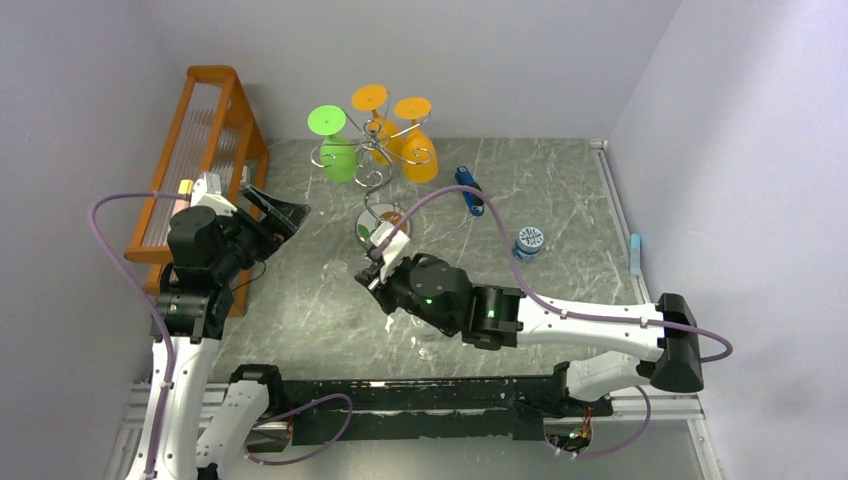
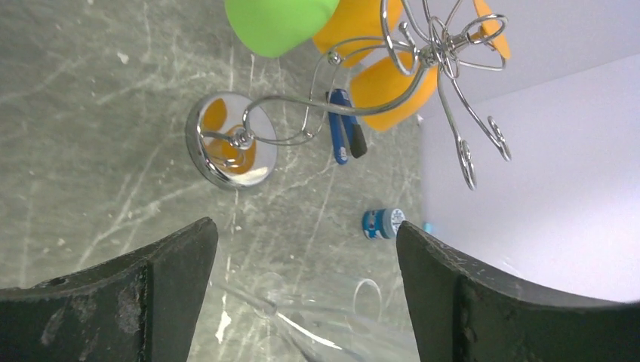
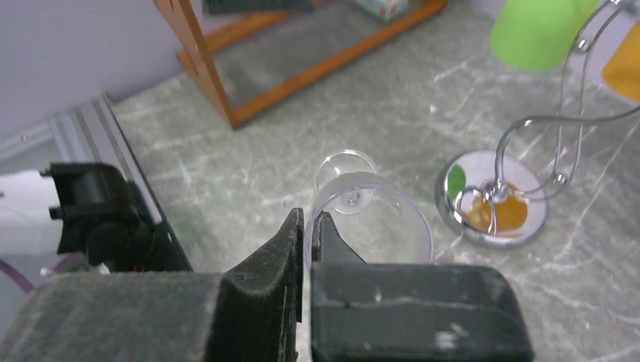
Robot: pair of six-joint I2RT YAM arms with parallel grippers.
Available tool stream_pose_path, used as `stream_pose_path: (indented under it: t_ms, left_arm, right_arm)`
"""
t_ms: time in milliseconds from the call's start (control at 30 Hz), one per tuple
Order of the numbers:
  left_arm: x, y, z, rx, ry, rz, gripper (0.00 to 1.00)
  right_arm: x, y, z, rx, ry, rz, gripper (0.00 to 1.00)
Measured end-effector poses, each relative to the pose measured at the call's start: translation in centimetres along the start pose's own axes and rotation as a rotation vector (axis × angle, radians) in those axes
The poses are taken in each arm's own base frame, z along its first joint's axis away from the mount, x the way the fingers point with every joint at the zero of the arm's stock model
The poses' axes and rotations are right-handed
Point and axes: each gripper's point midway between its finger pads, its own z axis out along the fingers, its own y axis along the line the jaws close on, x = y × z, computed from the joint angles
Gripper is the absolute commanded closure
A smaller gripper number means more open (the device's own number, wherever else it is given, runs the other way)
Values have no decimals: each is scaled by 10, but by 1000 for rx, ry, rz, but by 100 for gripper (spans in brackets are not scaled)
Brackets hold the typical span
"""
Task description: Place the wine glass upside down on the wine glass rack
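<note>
The clear wine glass (image 3: 371, 215) is in the right wrist view with its open mouth toward the camera. My right gripper (image 3: 308, 226) is shut on the near-left part of its rim, one finger inside and one outside. From above, the right gripper (image 1: 378, 276) sits just in front of the rack's mirrored base. The chrome wine glass rack (image 1: 372, 182) stands at the back centre, with a green glass (image 1: 338, 152) and two orange glasses (image 1: 416, 152) hanging upside down on it. My left gripper (image 1: 285, 212) is open by the orange shelf. The glass (image 2: 332, 317) shows faintly low between its fingers.
An orange wooden A-frame shelf (image 1: 205, 150) stands along the left wall. A blue-handled tool (image 1: 469, 190) and a small blue can (image 1: 528, 242) lie to the right of the rack. The rack's mirrored base (image 3: 490, 200) is just right of the held glass.
</note>
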Motion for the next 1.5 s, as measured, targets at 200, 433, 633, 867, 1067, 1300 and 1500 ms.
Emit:
stream_pose_path:
  t_ms: [200,433,633,867,1067,1300,1500]
  left_arm:
    - [21,6,-2,16,43,-133,8]
    - [60,29,19,10,150,-278,13]
    - [69,31,22,32,161,-374,8]
    - [67,20,22,111,148,-514,5]
    - [60,4,19,187,141,-586,17]
    - [50,-13,14,265,144,-650,40]
    - [50,-16,13,275,151,-664,52]
  right_arm:
    - [-35,-6,-3,13,-237,22,100]
    - [-57,-15,-8,58,-414,68,100]
    - [-61,-22,-11,90,-489,97,100]
    - [-68,-20,-13,84,-543,118,100]
    - [-69,-17,-14,66,-565,124,100]
    - [-63,-12,-15,47,-568,122,100]
    - [-57,-6,-14,19,-571,107,100]
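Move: About 5 cm to the right of the wide-open left fingers, 2 cm back and some 13 cm below them is the middle of the clear wine glass. The right hand already grips it by the rim: its middle is about 5 cm ahead, 7 cm to the left and 2 cm below that hand. Counted from the left hand, the rack's column stands 10 cm ahead and 17 cm right, 10 cm lower; the hanging green glass is 11 cm ahead, 8 cm right, 2 cm lower. Lifting the held glass about 6 cm, the right hand tilts its foot end upward by some 30 degrees towards the left gripper. The left hand drops about 7 cm while shifting right, then climbs back 5 cm, moving 5 cm right in all; rolling so its right side rises about 40 degrees, it brings the fingers around the stem and begins closing them, still well open. ##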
